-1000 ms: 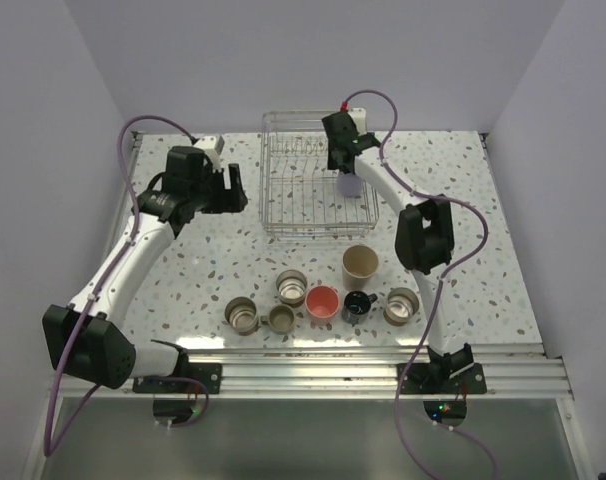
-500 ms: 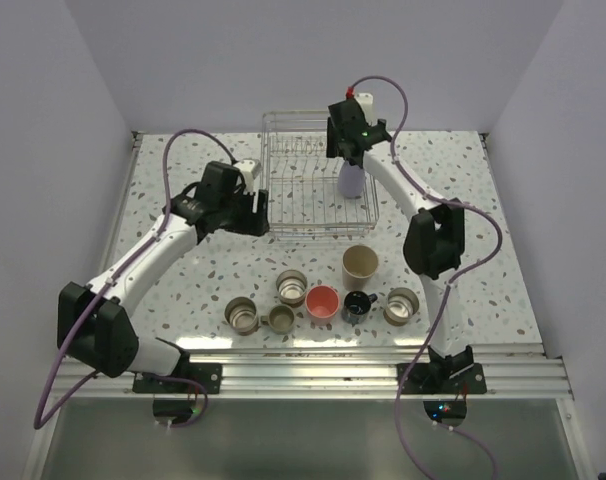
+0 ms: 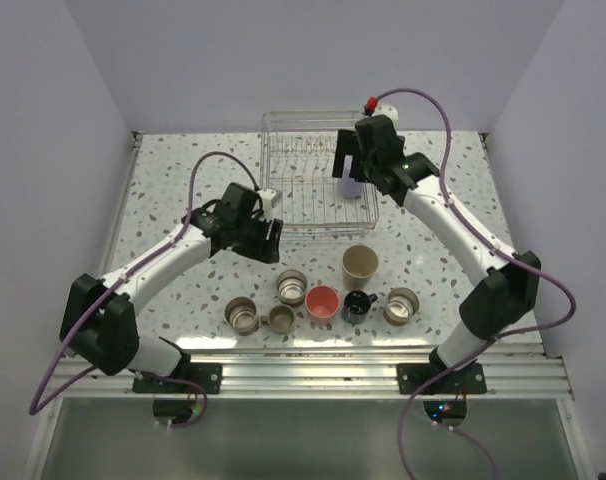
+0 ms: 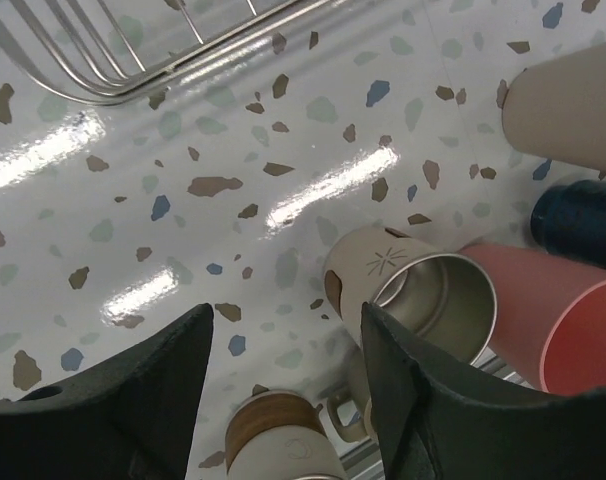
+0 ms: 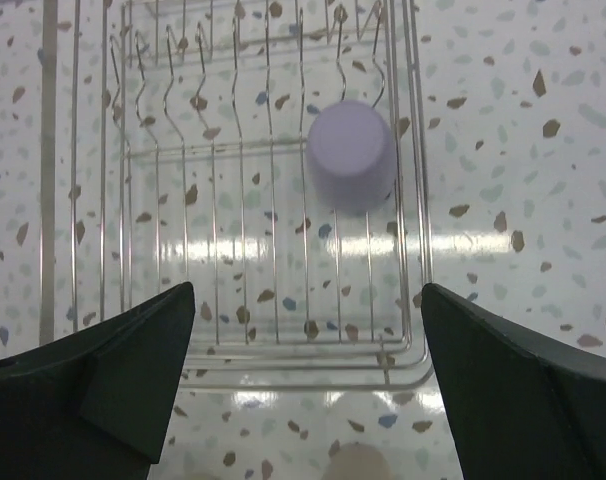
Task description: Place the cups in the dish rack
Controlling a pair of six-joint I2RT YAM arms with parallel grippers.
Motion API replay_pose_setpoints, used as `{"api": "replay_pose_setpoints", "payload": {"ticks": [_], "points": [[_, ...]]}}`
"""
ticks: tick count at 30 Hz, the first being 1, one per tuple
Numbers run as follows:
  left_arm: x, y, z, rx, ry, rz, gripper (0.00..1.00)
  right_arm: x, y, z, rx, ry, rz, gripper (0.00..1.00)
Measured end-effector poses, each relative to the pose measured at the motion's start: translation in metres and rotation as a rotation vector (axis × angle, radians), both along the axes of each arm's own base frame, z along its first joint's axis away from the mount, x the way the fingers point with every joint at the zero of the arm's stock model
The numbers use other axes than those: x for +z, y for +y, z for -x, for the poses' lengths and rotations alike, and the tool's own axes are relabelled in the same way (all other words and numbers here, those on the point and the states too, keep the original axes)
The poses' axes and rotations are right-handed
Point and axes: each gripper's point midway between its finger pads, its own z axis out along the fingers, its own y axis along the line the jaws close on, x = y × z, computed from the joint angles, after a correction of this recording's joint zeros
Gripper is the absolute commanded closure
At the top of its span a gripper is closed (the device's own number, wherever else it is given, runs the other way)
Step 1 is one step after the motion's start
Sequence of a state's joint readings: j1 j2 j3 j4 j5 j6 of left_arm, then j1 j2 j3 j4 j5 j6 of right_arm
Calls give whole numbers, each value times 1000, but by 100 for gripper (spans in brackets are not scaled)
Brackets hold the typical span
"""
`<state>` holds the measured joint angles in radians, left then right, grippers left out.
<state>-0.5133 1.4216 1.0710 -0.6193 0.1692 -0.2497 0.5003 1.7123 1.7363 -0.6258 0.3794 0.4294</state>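
Observation:
The dish rack [image 3: 273, 226] [image 5: 419, 250] stands at the back middle. A lavender cup [image 3: 351, 187] [image 5: 351, 155] rests upside down in its right part. My right gripper [image 3: 351, 168] [image 5: 308, 290] hovers open above the rack's right part, clear of the cup. In front of the rack are a tan cup [image 3: 360, 266], a coral-pink cup [image 3: 322, 302], a black mug [image 3: 357, 305] and several metal cups [image 3: 292, 286]. My left gripper [image 3: 264, 240] [image 4: 283, 315] is open and empty, above the table just left of a metal cup [image 4: 433, 295].
The left wrist view also shows a wood-banded metal cup [image 4: 273, 440] below the fingers, the coral-pink cup [image 4: 573, 320], the dark mug [image 4: 583, 220] and the tan cup [image 4: 573, 100]. White walls enclose the table on three sides.
My right gripper let go of the lavender cup in the rack, opened wide and drew back. My left arm swung right and nearer, from the far left to the row of cups.

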Motion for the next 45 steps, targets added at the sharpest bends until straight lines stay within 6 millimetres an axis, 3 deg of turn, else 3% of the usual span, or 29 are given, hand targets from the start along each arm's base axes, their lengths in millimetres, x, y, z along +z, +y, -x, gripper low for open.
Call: {"api": "replay_pose_setpoints", "payload": {"ticks": [4,10,12,15,16,17,25,28,31,34,39,45], "points": [[-11,-10,17,-50,30,-8,37,-24,-1,41,49,63,-4,1],[-36,-22,35,-93,85,-32,42,-46,-19,65,45,116,33,1],[-46,-25,38,-100,105,-42,49,-47,-23,71,46,118,37,1],[-58,-29,44,-102,133,-54,73,-44,-26,76,51,110,39,1],[-61,-31,44,-102,139,-55,93,-42,-27,77,53,105,39,2],[-63,-32,45,-95,145,-54,100,-40,-27,77,55,99,39,2],[-58,-25,32,-40,110,-111,100,-34,-29,79,67,84,47,1],[-36,-23,20,-13,74,-137,100,-30,-28,78,72,80,45,2],[12,-34,-4,12,-21,-104,100,-11,-22,77,91,56,16,1],[77,-48,-32,39,-156,-11,100,26,-6,72,136,-8,-73,1],[167,-56,-61,77,-331,252,100,99,42,69,290,-129,-326,2],[211,-47,-87,132,-426,586,100,155,84,84,445,-182,-614,1]]}}
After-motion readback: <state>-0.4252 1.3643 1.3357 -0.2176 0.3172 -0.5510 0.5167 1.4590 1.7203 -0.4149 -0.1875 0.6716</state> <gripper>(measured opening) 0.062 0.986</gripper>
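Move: The left hand hangs open over the table; the steel-lined cup stands about 7 cm back and 6 cm to its right, its middle some 8 cm below. The red cup is roughly 7 cm to the right of that cup and 4 cm nearer the base, the small olive mug about 8 cm back and 3 cm left of it. From the open right hand the steel-lined cup lies about 24 cm back, 14 cm left and 23 cm lower. Going down, back and right, the left fingers pinch the steel-lined cup's wall at the rim, then lift it nearly 28 cm and forward about 13, tilting up until the cup lies sideways with its base to the right. The open right hand draws back and slightly down, waits, then rises nearly 20 cm and swings left, turning its spread fingers towards the cup's base. ##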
